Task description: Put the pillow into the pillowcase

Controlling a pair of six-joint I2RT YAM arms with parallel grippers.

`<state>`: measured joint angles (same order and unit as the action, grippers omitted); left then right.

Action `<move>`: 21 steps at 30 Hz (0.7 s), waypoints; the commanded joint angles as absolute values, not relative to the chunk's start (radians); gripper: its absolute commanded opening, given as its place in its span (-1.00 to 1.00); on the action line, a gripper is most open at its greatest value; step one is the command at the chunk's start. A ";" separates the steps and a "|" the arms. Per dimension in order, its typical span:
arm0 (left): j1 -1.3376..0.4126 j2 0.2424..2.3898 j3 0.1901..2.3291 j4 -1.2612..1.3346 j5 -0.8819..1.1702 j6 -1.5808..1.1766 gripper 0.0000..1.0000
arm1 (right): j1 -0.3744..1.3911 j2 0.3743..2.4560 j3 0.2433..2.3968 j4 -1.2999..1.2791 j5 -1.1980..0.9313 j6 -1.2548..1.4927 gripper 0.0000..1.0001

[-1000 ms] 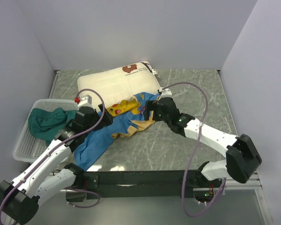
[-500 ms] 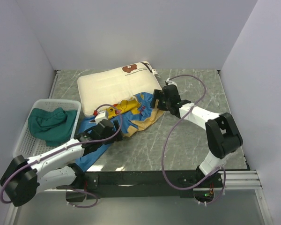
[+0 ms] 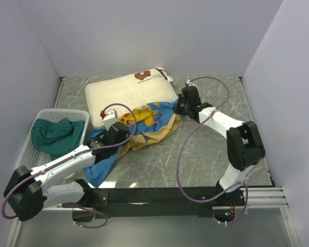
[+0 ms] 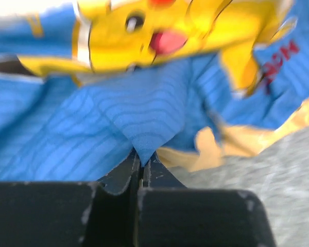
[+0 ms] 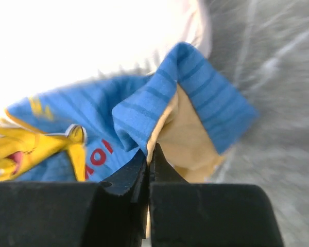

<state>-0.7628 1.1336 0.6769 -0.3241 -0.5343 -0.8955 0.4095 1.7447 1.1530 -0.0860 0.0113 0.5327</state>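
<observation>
The cream-white pillow (image 3: 124,92) with a brown bear print lies at the back of the table. The blue and yellow Pikachu pillowcase (image 3: 144,123) lies crumpled against its front edge, and shows in the left wrist view (image 4: 144,113) and the right wrist view (image 5: 159,108). My left gripper (image 3: 121,138) is shut on a fold of the blue face (image 4: 142,152). My right gripper (image 3: 179,109) is shut on the pillowcase's edge where blue meets mustard-yellow (image 5: 150,149), next to the pillow's right corner.
A white basket (image 3: 28,149) at the left holds a dark teal-green cloth (image 3: 54,136). Grey walls close the table at the back and both sides. The right arm's cable (image 3: 206,82) loops above the table's right half.
The left gripper has moved up and right along the pillowcase toward the pillow. The right gripper has moved back toward the pillow's right corner, pulling the pillowcase's right edge with it.
</observation>
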 commanded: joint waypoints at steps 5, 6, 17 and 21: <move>-0.764 0.878 0.934 -0.459 -0.646 -0.760 -0.98 | 0.304 1.285 1.249 -0.273 0.109 0.497 -1.00; -0.765 0.855 0.958 -0.460 -0.643 -0.737 -0.98 | 0.293 1.248 1.282 -0.308 0.117 0.494 -1.00; -0.765 0.634 1.241 -0.426 -0.463 -0.537 -0.98 | 0.276 0.965 1.571 -0.532 0.291 0.397 -1.00; -0.764 0.606 1.304 -0.423 -0.390 -0.515 -0.98 | 0.276 0.878 1.597 -0.583 0.296 0.388 -0.99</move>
<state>-0.7628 0.6140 1.2388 -0.4297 -0.4881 -0.5770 0.2768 0.9234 1.5551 -0.4854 0.2481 0.4240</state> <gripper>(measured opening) 0.025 0.010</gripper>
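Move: Pinched in both hands already, the pillowcase lies crumpled between and below them, its middle about 2 cm ahead of the left hand, 5 cm to its right and 4 cm lower. From the left hand the pillow's middle is some 17 cm straight ahead and 2 cm lower, the basket about 31 cm to the left and 3 cm back. From the right hand the pillowcase's middle is roughly 11 cm back, 17 cm to the left and 4 cm lower; the pillow's middle 4 cm ahead and 21 cm to the left. Hoisting the pillowcase off the table fast, both hands keep their pinch on its edge and shoot up, about 35 cm on the left and 40 on the right, the right also swinging back and out to its right, the left easing slightly back and left. Both wrists tilt the fingers up some 45 degrees as the hands spread apart. ##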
